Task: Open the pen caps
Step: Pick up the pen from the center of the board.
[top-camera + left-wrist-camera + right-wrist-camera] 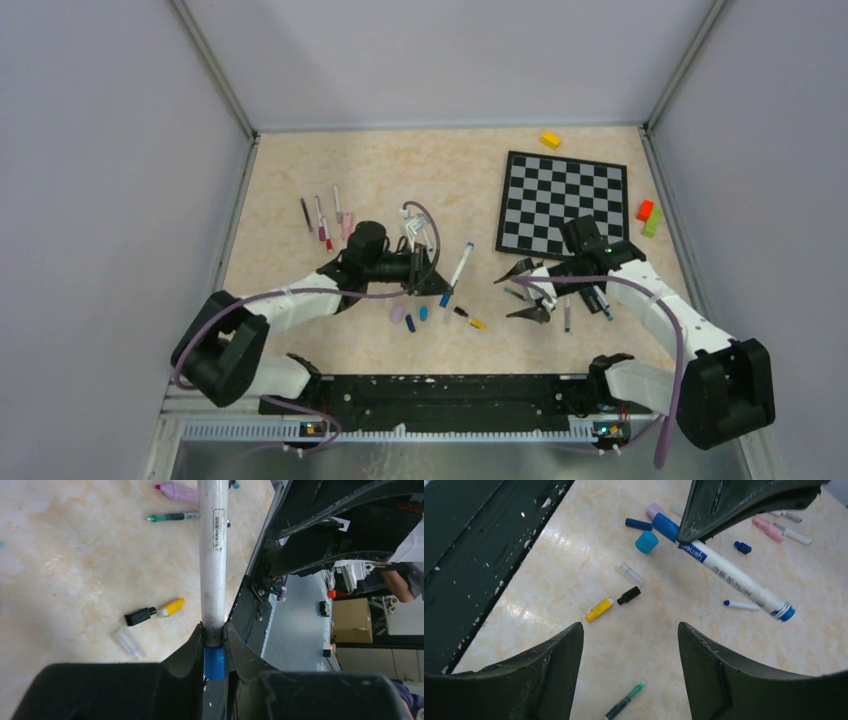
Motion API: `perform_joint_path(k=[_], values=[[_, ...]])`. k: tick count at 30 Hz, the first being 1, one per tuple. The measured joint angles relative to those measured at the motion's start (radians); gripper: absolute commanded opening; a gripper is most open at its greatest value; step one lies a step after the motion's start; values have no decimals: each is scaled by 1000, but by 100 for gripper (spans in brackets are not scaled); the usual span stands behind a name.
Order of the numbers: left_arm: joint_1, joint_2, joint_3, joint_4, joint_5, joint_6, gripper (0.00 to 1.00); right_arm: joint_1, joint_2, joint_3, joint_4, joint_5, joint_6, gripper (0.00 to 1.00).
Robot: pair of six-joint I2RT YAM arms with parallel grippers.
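Note:
My left gripper (214,630) is shut on a white marker (213,555), pinching it where the barrel meets its blue cap (215,662). The marker is held well above the table (300,170), pointing toward the back. My right gripper (630,627) stands open over bare table, nothing between its fingers, a short way from the marker's far end (786,612). Loose pen caps lie below the marker: lilac (397,313), navy (410,322), blue (646,541), clear (630,572) and black (629,595).
A chessboard (565,200) lies at the back right, with a yellow block (551,139) behind it and red (645,210) and green blocks beside it. Thin pens lie at the left (320,220) and under the right arm (566,312). A green pen (624,702) lies below my right gripper.

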Motion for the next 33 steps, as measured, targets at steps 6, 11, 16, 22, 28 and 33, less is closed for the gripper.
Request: perform_joint_path(k=[6,11,16,22,28,33], values=[[-68,140,69,27,42,-34,0,-30,-25,2,-169,-2,-339,66],[-117,217,130,6,65,-37,0,-32,-26,10,-219,11,-438,64],[-170,266,182,-8,91,-37,0,3,-14,66,-227,81,-460,58],[-218,314,213,-11,106,-38,0,95,16,94,-208,212,-448,43],[-253,319,228,-18,117,-39,0,173,38,93,-152,368,-409,34],[-272,326,243,-18,126,-39,2,206,41,82,-118,450,-393,10]])
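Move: The left hand already holds the white pen near its blue cap; the barrel's middle lies about 7 cm ahead and 10 cm to the left of the open right hand, 2 cm below. The right fingers are some 12 cm to the left hand's right, 4 cm back, 1 cm higher. On the table, 13 cm below the left hand, the black cap lies 4 cm right, level with it, and the yellow piece 8 cm right and 3 cm back. To the right and back towards the right gripper, the left hand carries the pen about 11 cm, sinking slightly and swinging it some 20 degrees clockwise while keeping its grip. The right hand draws back barely over a centimetre, then eases forward and sinks about 4 cm, its wrist turning counter-clockwise and rolling its left side down, as its fingers close from wide open and pinch the barrel just beyond the left fingers. ##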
